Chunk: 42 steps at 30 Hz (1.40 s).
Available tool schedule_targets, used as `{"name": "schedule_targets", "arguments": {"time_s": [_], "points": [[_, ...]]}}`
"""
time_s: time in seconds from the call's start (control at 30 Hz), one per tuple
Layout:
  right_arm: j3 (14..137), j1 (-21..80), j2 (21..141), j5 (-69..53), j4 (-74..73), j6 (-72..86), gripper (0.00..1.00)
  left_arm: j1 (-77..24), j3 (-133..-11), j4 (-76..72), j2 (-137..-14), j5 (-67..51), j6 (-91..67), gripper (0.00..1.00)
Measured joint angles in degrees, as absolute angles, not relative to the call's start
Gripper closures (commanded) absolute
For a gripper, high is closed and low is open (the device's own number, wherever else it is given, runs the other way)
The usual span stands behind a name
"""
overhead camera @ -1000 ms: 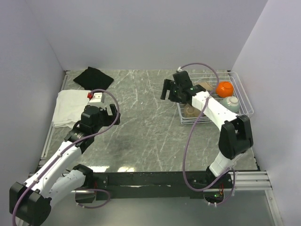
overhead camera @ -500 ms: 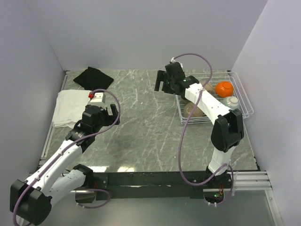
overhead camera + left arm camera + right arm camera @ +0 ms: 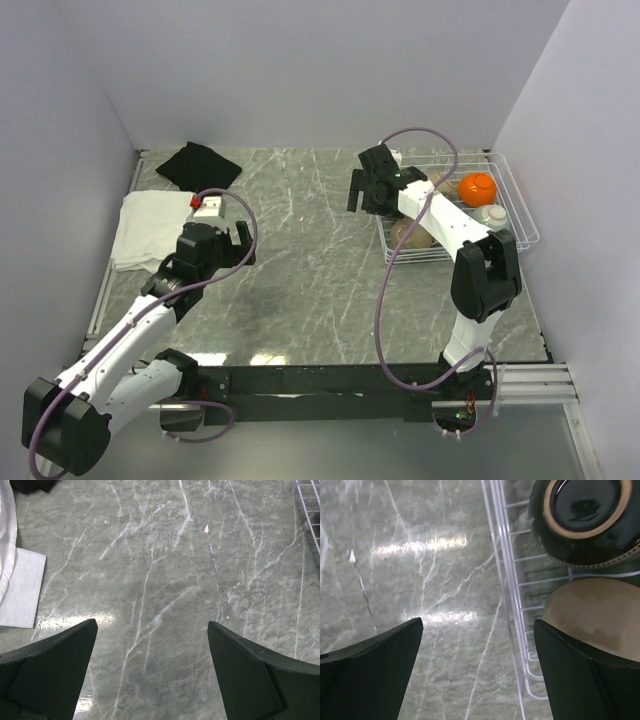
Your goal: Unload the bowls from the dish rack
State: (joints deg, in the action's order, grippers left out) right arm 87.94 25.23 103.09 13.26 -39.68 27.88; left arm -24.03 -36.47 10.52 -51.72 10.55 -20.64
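Observation:
The white wire dish rack (image 3: 521, 208) stands at the right of the marble table. In it are an orange bowl (image 3: 477, 188), a pale bowl (image 3: 492, 215) and a tan bowl (image 3: 411, 233). The right wrist view shows the rack's left rim (image 3: 507, 590), a dark bowl with a tan rim (image 3: 585, 515) and the tan bowl (image 3: 592, 615) inside it. My right gripper (image 3: 360, 192) (image 3: 477, 655) hangs open over the table just left of that rim, holding nothing. My left gripper (image 3: 240, 240) (image 3: 152, 665) is open over bare marble at centre left.
A folded white cloth (image 3: 150, 225) (image 3: 20, 590) lies at the left, with a black cloth (image 3: 198, 165) behind it. Grey walls close in the table on three sides. A corner of the rack (image 3: 310, 510) shows at the far right of the left wrist view.
The right arm's wrist moved a little to the left, then came back slightly right beside the rack's left rim, its elbow shifting. The left arm has not moved. Both grippers stayed open.

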Motion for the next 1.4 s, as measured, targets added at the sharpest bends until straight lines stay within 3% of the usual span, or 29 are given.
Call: {"name": "schedule_targets", "arguments": {"time_s": [0.17, 0.53, 0.8, 0.97, 1.2, 1.4], "points": [[89.93, 25.50, 104.40, 9.32, -40.84, 27.99, 0.00, -24.03, -36.62, 10.55, -52.10, 10.41, -20.64, 0.01], [109.01, 26.70, 117.27, 6.46, -47.16, 27.29, 0.00, -24.03, -36.67, 10.59, -51.96, 10.46, -20.64, 0.01], [112.44, 27.38, 117.16, 3.20, -44.64, 23.88, 0.00, -24.03, -36.67, 10.59, -51.96, 10.41, -20.64, 0.01], [106.06, 25.50, 108.29, 3.84, -43.22, 19.75, 0.00, -24.03, -36.67, 10.63, -51.96, 10.39, -20.64, 0.01], [89.76, 12.82, 90.45, 6.35, -41.06, 13.69, 0.00, -24.03, -37.43, 11.68, -51.96, 10.44, -20.10, 0.01], [79.15, 6.48, 85.27, 9.87, -35.86, 8.25, 0.00, -24.10, -37.95, 11.40, -51.99, 11.09, -18.44, 0.01]]}}
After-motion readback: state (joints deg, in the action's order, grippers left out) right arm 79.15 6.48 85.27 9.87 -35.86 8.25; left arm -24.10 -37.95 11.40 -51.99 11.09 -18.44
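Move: The right hand straddles the rack's left rim with open fingers; the rim runs about 3 cm to its right and some 3 cm below, with the right finger inside the rack. The black bowl lies some 9 cm right and 3 cm ahead, the beige bowl 11 cm right and 4 cm back, and the red bowl about 19 cm right and 2 cm back. From the left hand, that rim is roughly 35 cm right and 12 cm ahead. With its fingers kept wide open and staying low, the right hand first goes about 7 cm left and 5 cm forward, its right finger hooked inside the left rim and pushing the rack along. It then rises clear of the rim and sweeps some 22 cm right over the bowls while drawing back about 5 cm, tipping the fingers up by some 10 degrees from the start and sinking slightly at the end towards the red bowl. ##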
